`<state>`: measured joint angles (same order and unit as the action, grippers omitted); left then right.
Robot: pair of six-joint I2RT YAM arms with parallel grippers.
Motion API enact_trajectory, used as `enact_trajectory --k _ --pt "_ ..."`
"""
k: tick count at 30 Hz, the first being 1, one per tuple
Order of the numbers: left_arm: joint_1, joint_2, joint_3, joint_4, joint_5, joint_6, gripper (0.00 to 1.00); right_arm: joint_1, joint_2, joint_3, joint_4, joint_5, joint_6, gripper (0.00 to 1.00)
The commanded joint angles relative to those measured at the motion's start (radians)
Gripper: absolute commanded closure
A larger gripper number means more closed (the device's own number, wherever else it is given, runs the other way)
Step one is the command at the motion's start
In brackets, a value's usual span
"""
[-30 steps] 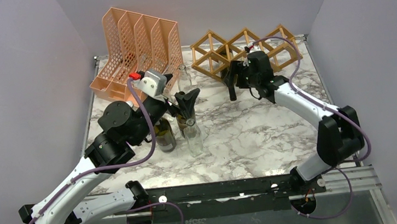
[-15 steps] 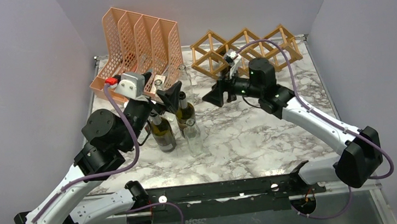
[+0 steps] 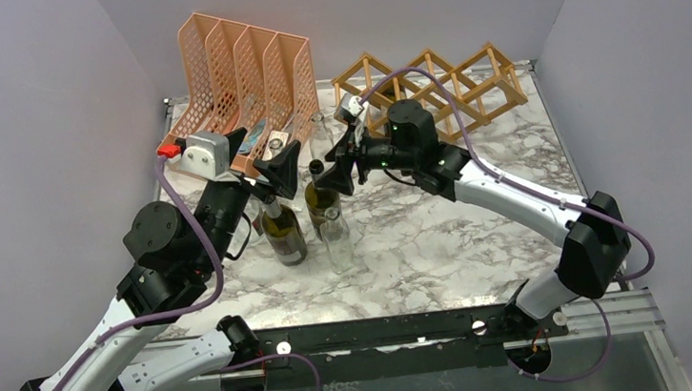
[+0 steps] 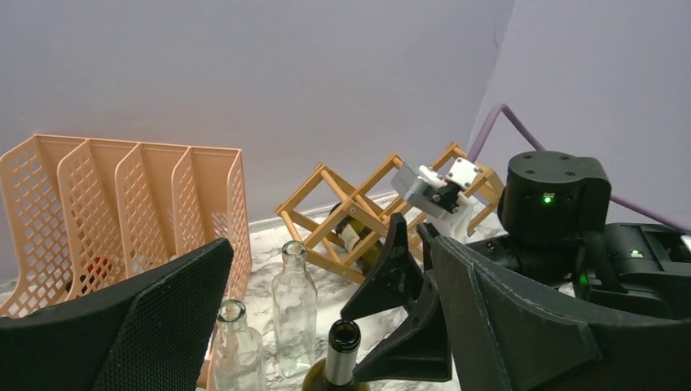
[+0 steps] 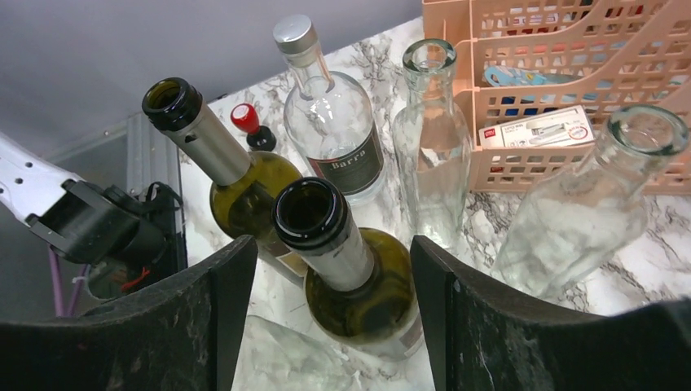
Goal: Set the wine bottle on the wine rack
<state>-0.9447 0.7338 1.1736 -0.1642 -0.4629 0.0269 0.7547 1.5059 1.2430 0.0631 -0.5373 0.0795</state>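
Note:
A green wine bottle (image 3: 321,196) stands upright in a cluster of bottles at mid-table. My right gripper (image 3: 335,171) straddles its neck, open. In the right wrist view the neck (image 5: 319,228) sits between the two fingers of my right gripper (image 5: 332,246) with a gap on each side. A second green wine bottle (image 3: 282,232) stands just left of it. My left gripper (image 3: 262,156) hovers open over the cluster, holding nothing, its wide-spread fingers framing the left wrist view (image 4: 330,252). The wooden wine rack (image 3: 427,82) stands at the back right, with a bottle (image 4: 356,236) lying in it.
A peach mesh file organizer (image 3: 235,72) fills the back left. Clear glass bottles (image 3: 337,241) (image 3: 320,136) stand in the cluster, close to the green ones. A clear capped bottle (image 5: 330,122) and a red stopper (image 5: 244,118) lie beyond. Grey walls close both sides.
My right arm has swung left from the rack to the bottle cluster and raised its fingers around the green bottle's neck, jaws narrowing slightly. My left arm has drawn back to the left.

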Motion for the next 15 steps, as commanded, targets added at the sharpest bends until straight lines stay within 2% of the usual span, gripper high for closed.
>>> enact_trajectory --k 1,6,15 --pt "-0.005 -0.006 -0.012 0.017 -0.027 0.011 0.01 0.028 0.050 0.058 0.031 -0.023 -0.097 0.30" --pt "-0.005 -0.005 -0.013 0.016 -0.025 0.011 0.01 0.033 0.084 0.087 0.039 -0.021 -0.125 0.43" --pt "-0.005 -0.006 -0.012 0.013 -0.023 0.014 0.01 0.045 0.057 0.057 0.059 -0.039 -0.197 0.74"
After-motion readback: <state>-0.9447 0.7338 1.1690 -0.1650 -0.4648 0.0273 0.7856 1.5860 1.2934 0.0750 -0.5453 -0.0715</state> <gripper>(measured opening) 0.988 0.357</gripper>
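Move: The upright wine bottle between the right hand's open fingers and the other wine bottle has its middle about 3 cm left of the right hand, 1 cm ahead and 13 cm below. The other wine bottle stands roughly 12 cm left and 5 cm back; the short clear bottle is some 7 cm back, straight below that line. From the left hand the aimed-at bottle lies about 10 cm ahead, 6 cm right and well below. The right hand eases about 2 cm left and 1 cm down, closing its fingers to pinch the wine bottle's neck. ##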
